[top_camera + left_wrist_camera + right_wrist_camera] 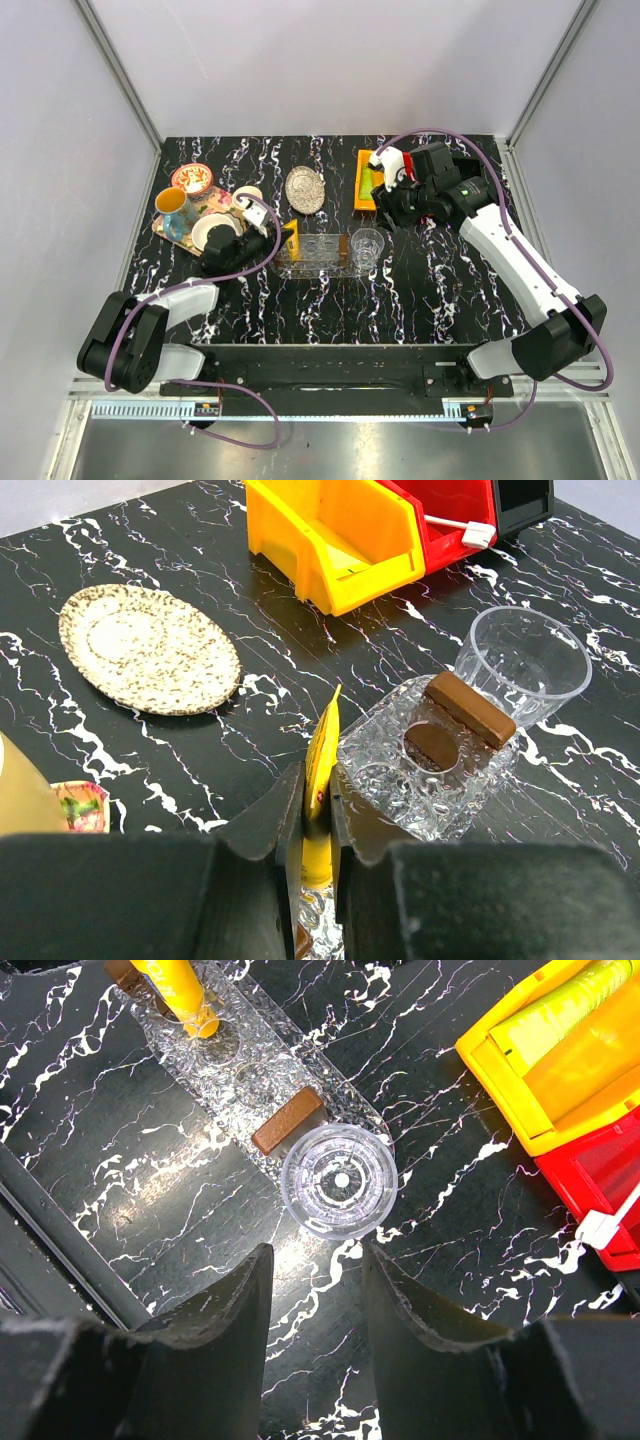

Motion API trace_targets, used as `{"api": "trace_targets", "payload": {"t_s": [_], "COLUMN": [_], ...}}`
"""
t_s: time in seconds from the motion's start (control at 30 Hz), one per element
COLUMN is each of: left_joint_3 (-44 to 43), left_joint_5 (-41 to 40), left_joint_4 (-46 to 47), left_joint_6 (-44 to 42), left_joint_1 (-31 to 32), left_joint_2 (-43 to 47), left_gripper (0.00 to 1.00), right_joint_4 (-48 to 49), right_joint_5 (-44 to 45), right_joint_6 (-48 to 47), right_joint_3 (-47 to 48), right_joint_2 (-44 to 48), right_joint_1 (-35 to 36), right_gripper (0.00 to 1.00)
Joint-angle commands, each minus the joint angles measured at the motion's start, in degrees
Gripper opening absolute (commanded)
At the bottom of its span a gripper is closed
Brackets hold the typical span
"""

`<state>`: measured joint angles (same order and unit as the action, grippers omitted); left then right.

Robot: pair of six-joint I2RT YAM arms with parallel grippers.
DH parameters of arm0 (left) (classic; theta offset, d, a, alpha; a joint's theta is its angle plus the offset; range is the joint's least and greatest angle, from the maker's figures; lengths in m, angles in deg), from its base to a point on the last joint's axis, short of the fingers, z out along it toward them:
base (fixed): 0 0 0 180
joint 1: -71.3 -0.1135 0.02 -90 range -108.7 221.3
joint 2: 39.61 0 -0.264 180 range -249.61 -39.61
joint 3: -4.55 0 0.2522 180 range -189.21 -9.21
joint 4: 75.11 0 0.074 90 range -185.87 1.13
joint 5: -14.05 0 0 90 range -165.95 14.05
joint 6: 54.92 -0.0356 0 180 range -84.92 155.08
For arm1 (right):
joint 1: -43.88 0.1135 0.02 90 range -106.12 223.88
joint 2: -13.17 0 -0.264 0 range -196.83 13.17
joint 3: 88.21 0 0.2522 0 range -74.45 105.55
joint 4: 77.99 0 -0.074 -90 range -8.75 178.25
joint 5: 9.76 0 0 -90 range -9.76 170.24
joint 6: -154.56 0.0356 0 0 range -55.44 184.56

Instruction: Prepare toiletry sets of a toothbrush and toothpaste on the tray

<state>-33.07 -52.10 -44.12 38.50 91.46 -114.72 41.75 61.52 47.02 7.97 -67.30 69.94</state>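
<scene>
My left gripper (272, 238) (318, 785) is shut on the orange-yellow toothpaste tube (291, 238) (325, 730) (180, 995), holding it upright on edge over the left end of the clear tray (322, 252) (395, 780) (235, 1075). My right gripper (383, 212) (318, 1290) hangs open and empty above the table, just short of a clear cup (340, 1180). A lime green toothpaste tube (368, 180) (560, 1010) lies in the yellow bin (335, 535) (520, 1080). The white toothbrush (460, 528) (605, 1225) lies in the red bin (445, 505) (600, 1165).
The clear cup (367, 247) (522, 665) stands at the tray's right end beside a brown handle (470, 708) (287, 1122). A round speckled cream dish (305, 189) (148, 648) lies behind the tray. A colourful square tray with cups (200, 215) sits at the left.
</scene>
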Motion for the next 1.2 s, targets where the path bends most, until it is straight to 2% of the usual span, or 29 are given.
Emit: {"api": "trace_targets", "payload": {"t_s": [0.0, 0.13, 0.3, 0.57, 0.7, 0.8, 0.87, 1.03, 1.17], "left_joint_3": [0.39, 0.39, 0.3, -0.22, -1.1, -2.16, -3.03, -6.11, -9.53], "left_joint_5": [1.63, 1.54, 1.54, 1.37, 0.58, 0.23, 0.23, 0.49, 0.84], "left_joint_4": [5.35, 4.73, 3.77, 1.48, 0.25, -1.51, -2.64, -8.26, -13.01], "left_joint_6": [-0.87, -1.22, -1.31, -1.57, -1.84, -2.01, -1.93, -1.93, -2.19], "left_joint_1": [-0.39, -0.39, -0.39, -0.39, -0.3, -0.47, -0.39, -0.91, -1.79], "left_joint_2": [-0.21, 0.05, 0.67, 1.55, 2.6, 4.18, 5.76, 9.36, 12.79], "left_gripper": [0.1, 0.24, 0.35, 0.63, 0.82, 0.87, 0.95, 0.99, 0.99], "right_joint_4": [1.68, 1.68, 1.59, 1.68, 1.76, 1.76, 2.03, 3.96, 4.84], "right_joint_5": [-0.79, -0.7, -0.88, -0.62, 0.7, 2.37, 4.65, 10.88, 12.48], "right_joint_6": [0.14, 0.14, 0.22, 0.31, 0.49, 0.58, 1.1, 2.33, 4.96], "right_joint_3": [0.12, 0.12, 0.38, 0.64, 1.52, 2.58, 3.71, 6.87, 11.01], "right_joint_2": [0.84, 0.75, 0.66, 0.57, -0.04, -1.09, -1.97, -6.27, -11.45], "right_joint_1": [-0.4, -0.49, -0.4, -0.49, -0.49, -0.49, -0.49, -0.84, -2.68], "right_gripper": [0.47, 0.47, 0.47, 0.47, 0.47, 0.47, 0.47, 0.49, 0.5]}}
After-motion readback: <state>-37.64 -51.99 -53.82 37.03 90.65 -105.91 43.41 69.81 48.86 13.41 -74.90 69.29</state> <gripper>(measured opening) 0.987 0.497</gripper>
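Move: The yellow toothpaste tube is already between the left fingers, cap end down in the left slot of the clear holder; its middle is about level with the hand. From there the holder's middle is 4 cm right and 6 below, the plate 15 ahead and 3 right. For the right hand, the toothbrush lies some 15 cm ahead, 10 right and 15 down, the green toothpaste 17 ahead and 4 left, the cup 3 ahead and 4 left. Hold the left gripper in place and spread its fingers from nearly shut to wide open so they let go of the yellow toothpaste, then lift it away, about 5 cm straight up, gathering speed. As it rises, start the half-open right gripper forward past the cup towards the bins, roughly 5 cm almost level, turning slightly clockwise. ##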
